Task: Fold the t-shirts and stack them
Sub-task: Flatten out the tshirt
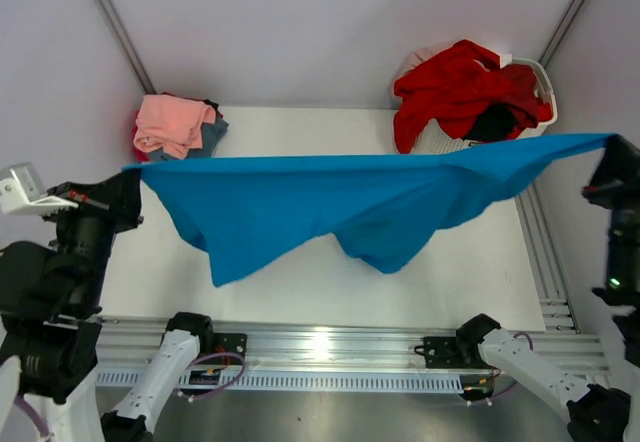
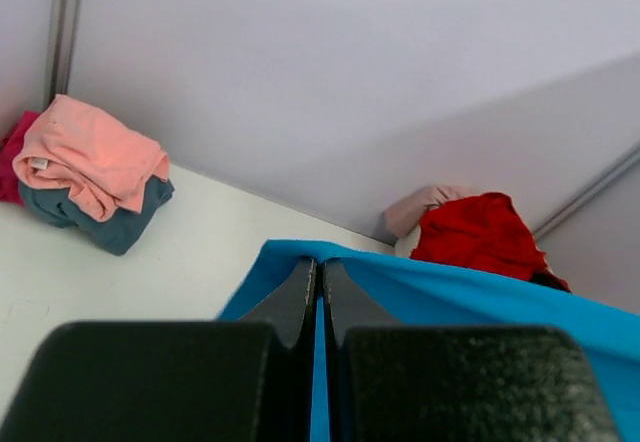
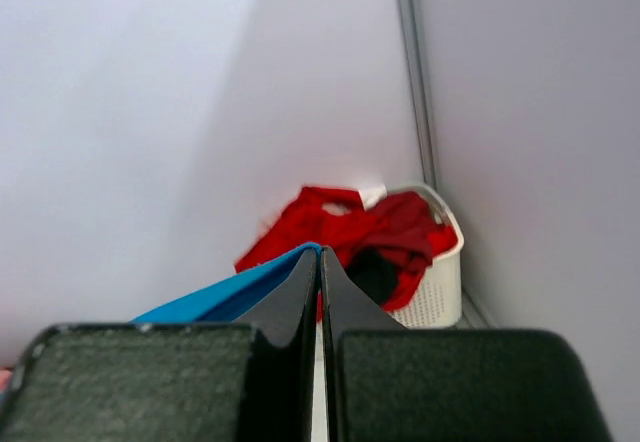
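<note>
A bright blue t-shirt hangs stretched across the table, held up at both ends. My left gripper is shut on its left corner, and blue cloth shows between and beyond the closed fingers. My right gripper is shut on the right corner, where a strip of blue cloth runs off to the left of the fingers. The shirt's lower part sags toward the table. A salmon pink t-shirt lies folded on a slate blue one at the back left.
A white slatted basket at the back right holds red t-shirts and a black one. Grey walls close in the back and sides. An aluminium rail runs along the near edge.
</note>
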Robot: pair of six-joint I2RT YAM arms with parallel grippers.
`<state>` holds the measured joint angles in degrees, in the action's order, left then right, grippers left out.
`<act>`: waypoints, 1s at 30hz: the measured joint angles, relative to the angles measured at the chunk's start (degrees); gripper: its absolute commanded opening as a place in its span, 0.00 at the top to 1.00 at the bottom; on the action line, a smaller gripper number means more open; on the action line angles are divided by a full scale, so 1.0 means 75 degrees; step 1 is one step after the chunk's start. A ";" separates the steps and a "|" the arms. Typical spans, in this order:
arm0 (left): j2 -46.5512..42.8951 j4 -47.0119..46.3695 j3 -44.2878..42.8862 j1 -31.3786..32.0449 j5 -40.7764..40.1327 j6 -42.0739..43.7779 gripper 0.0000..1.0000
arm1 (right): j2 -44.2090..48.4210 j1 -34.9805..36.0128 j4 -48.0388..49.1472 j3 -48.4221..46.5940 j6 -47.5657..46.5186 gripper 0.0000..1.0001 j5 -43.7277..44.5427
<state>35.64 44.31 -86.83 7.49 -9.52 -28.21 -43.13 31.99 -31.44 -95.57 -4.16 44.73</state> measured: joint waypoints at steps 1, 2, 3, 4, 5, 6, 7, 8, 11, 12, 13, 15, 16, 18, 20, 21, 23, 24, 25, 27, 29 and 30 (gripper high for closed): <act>-0.0064 0.0152 -0.0143 0.0015 0.0108 0.0029 0.99 | 0.0134 0.0061 -0.0064 -0.0245 -0.0064 1.00 -0.0003; -0.0096 0.0286 -0.0289 0.0038 0.0187 0.0041 1.00 | 0.0221 0.0125 -0.0117 -0.0466 -0.0119 1.00 -0.0006; -0.0102 0.0405 -0.0437 0.0047 0.0254 0.0044 0.99 | 0.0259 0.0207 -0.0160 -0.0682 -0.0187 1.00 0.0000; -0.0096 0.0466 -0.0551 0.0052 0.0312 0.0041 1.00 | 0.0262 0.0335 -0.0163 -0.0851 -0.0268 1.00 0.0006; -0.0093 0.0536 -0.0664 0.0052 0.0367 0.0044 1.00 | 0.0259 0.0452 -0.0152 -0.0959 -0.0344 1.00 0.0032; -0.0093 0.0586 -0.0761 0.0052 0.0420 0.0044 0.99 | 0.0256 0.0589 -0.0143 -0.0991 -0.0458 1.00 0.0096; -0.0093 0.0595 -0.0822 0.0058 0.0472 0.0041 0.99 | 0.0251 0.0720 -0.0146 -0.0982 -0.0551 1.00 0.0169; -0.0093 0.0592 -0.0860 0.0058 0.0516 0.0038 0.99 | 0.0230 0.0799 -0.0122 -0.0953 -0.0641 1.00 0.0233; -0.0137 0.0501 -0.0731 0.0058 0.0536 0.0020 0.99 | 0.0160 0.0976 0.0085 -0.0560 -0.0988 1.00 0.0443; -0.0192 0.0423 -0.0580 0.0055 0.0533 -0.0006 0.99 | 0.0131 0.1020 0.0166 -0.0379 -0.1107 1.00 0.0533; -0.0274 0.0367 -0.0367 0.0055 0.0542 -0.0032 0.99 | 0.0108 0.1070 0.0323 -0.0122 -0.1241 1.00 0.0618; -0.0437 0.0117 0.0201 0.0055 0.0600 -0.0061 0.99 | 0.0006 0.1145 0.0574 0.0417 -0.1524 1.00 0.0781; -0.0484 0.0090 0.0455 0.0055 0.0629 -0.0117 0.99 | -0.0038 0.1169 0.0720 0.0635 -0.1623 1.00 0.0822; -0.0484 -0.0026 0.0965 0.0055 0.0606 -0.0242 0.99 | -0.0227 0.1204 0.0965 0.1163 -0.1818 1.00 0.0938; -0.0297 -0.0020 0.1448 0.0052 0.0490 -0.0396 0.99 | -0.0405 0.1221 0.1306 0.1614 -0.1929 1.00 0.0956; -0.0140 -0.0041 0.1682 0.0035 0.0458 -0.0475 0.99 | -0.0516 0.1221 0.1489 0.1903 -0.1985 1.00 0.0985; 0.0350 -0.0035 0.2139 -0.0058 0.0431 -0.0670 0.99 | -0.0784 0.1160 0.1804 0.2433 -0.1941 1.00 0.0982; 0.0662 -0.0093 0.2387 -0.0146 0.0452 -0.0775 1.00 | -0.0979 0.1070 0.1848 0.2634 -0.1827 1.00 0.0924; 0.1003 -0.0227 0.2690 -0.0262 0.0525 -0.0895 0.99 | -0.1212 0.0933 0.1845 0.2777 -0.1606 1.00 0.0816; 0.1687 -0.0522 0.3360 -0.0472 0.0673 -0.1102 0.99 | -0.1693 0.0493 0.1853 0.2990 -0.1084 1.00 0.0411; 0.2358 -0.0726 0.3905 -0.0600 0.0828 -0.1262 1.00 | -0.2361 0.0058 0.1833 0.3133 -0.0519 1.00 0.0003; 0.2704 -0.0796 0.4130 -0.0641 0.0918 -0.1332 0.99 | -0.2734 -0.0122 0.1772 0.3142 -0.0271 1.00 -0.0163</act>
<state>55.92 38.35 -55.86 2.68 -2.63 -38.20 -63.64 31.07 -18.15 -72.01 -6.20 43.51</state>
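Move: Both shut grippers hold the t-shirt stretched in the air by its upper corners. The table middle, where it is headed, lies about 16 cm ahead of the left hand, 24 cm right and 49 cm below; from the right hand it is some 15 cm ahead, 37 cm left and 55 cm below. The folded pile sits roughly 42 cm ahead of the left hand and 18 cm left, the clothes basket about 42 cm ahead of the right hand and 10 cm right, both far below. Keeping their pinch on the t-shirt's corners, both hands draw back 3 or 4 cm and rise slightly, then swing forward and down towards the table. The left ends about 28 cm lower and 13 cm farther out, fingers tipping down some 45 degrees; the right sinks about 19 cm, goes 17 cm out and 10 cm left towards its partner, tipping down less and rolling its left side down. ##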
